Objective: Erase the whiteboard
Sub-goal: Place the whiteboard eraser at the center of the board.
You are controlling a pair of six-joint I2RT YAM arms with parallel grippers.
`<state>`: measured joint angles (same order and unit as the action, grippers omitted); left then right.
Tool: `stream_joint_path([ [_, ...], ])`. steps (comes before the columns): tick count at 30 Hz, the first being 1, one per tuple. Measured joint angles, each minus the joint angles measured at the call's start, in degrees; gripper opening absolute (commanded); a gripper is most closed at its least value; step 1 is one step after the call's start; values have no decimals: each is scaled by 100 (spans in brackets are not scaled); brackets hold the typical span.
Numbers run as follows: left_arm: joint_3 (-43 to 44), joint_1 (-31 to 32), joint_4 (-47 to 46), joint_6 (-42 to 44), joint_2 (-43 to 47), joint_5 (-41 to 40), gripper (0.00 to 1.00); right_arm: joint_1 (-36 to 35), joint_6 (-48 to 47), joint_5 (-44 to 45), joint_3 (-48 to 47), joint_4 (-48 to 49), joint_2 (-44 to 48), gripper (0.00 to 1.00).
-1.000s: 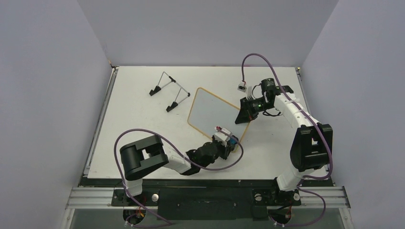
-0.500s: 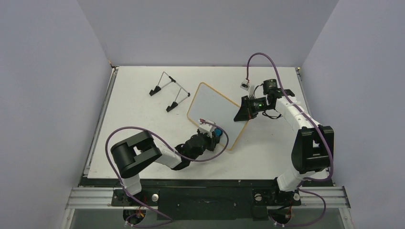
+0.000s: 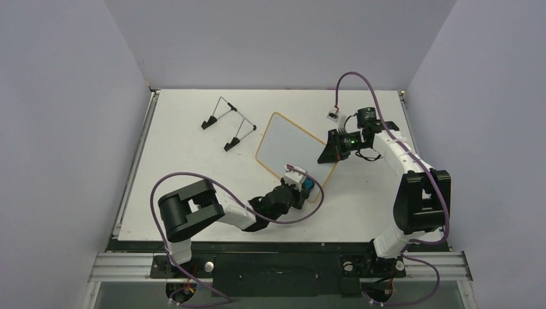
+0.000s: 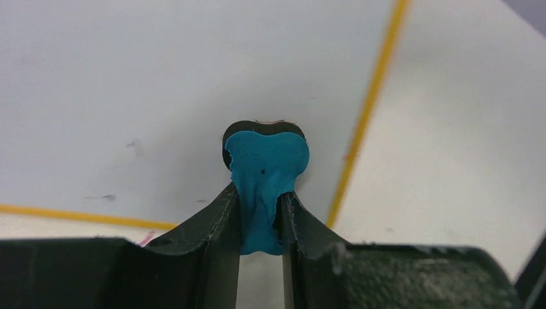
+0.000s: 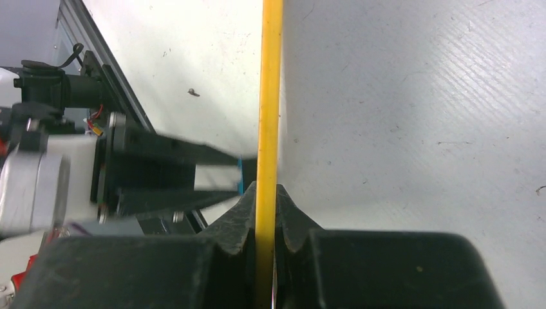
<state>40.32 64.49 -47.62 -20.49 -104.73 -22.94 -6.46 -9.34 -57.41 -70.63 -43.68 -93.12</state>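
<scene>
The whiteboard [image 3: 286, 147] lies tilted in the middle of the table, its face wiped white inside an orange-tan rim. My left gripper [image 3: 308, 188] is at the board's near corner, shut on a small blue eraser [image 4: 267, 164]. The eraser's dark pad presses on the white face [image 4: 161, 90], close to the yellow rim [image 4: 370, 109]. A few faint specks show on the board beside it. My right gripper [image 3: 324, 154] is shut on the whiteboard's right edge. In the right wrist view the yellow rim [image 5: 270, 96] runs straight between the closed fingers of my right gripper [image 5: 265, 192].
A thin wire stand with black feet [image 3: 226, 122] rests on the table at the back left of the board. Grey walls close in the table on three sides. The purple cables loop over both arms.
My left gripper swept the eraser left along the board's near edge, then back right toward the near corner. The board shifted slightly. The right gripper kept its hold on the edge.
</scene>
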Motion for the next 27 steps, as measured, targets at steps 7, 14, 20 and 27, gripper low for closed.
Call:
stream_joint_path([
  [7,404,468,-72,-2,-74,450,0,0,0,-31,4,-37,2,0],
  [14,-251,-682,1147,-138,1781,1449,0,-76,-155,-142,-140,-551,4,0],
  [20,-37,-3174,3154,-203,4356,1871,0,-157,-651,-155,-684,-1318,0,0],
  [27,-214,-4863,4712,-494,4953,2459,0,-345,-935,-151,-1335,-1799,-33,0],
])
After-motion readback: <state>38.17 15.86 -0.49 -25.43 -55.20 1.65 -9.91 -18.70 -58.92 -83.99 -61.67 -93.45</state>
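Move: The blue eraser is already gripped in the left hand, low against the whiteboard's near edge; the tilted board's middle lies about 7 cm ahead, 3 cm left and 6 cm higher. The wire stand lies on the open table some 28 cm ahead and 26 cm to that hand's left, about 7 cm below. The right hand, gripping the board's right edge, has the board's middle about 9 cm left, 2 cm ahead and 4 cm below. The eraser, kept in the left gripper, first slides about 5 cm left and back along the board's near edge. The left hand then leaves the board, sweeping left some 30 cm with a rise and some forward travel towards the stand side, before sinking about 5 cm; its wrist ends turned counter-clockwise. The right hand keeps its pinch, drawing the board slightly back, then lifting it. ##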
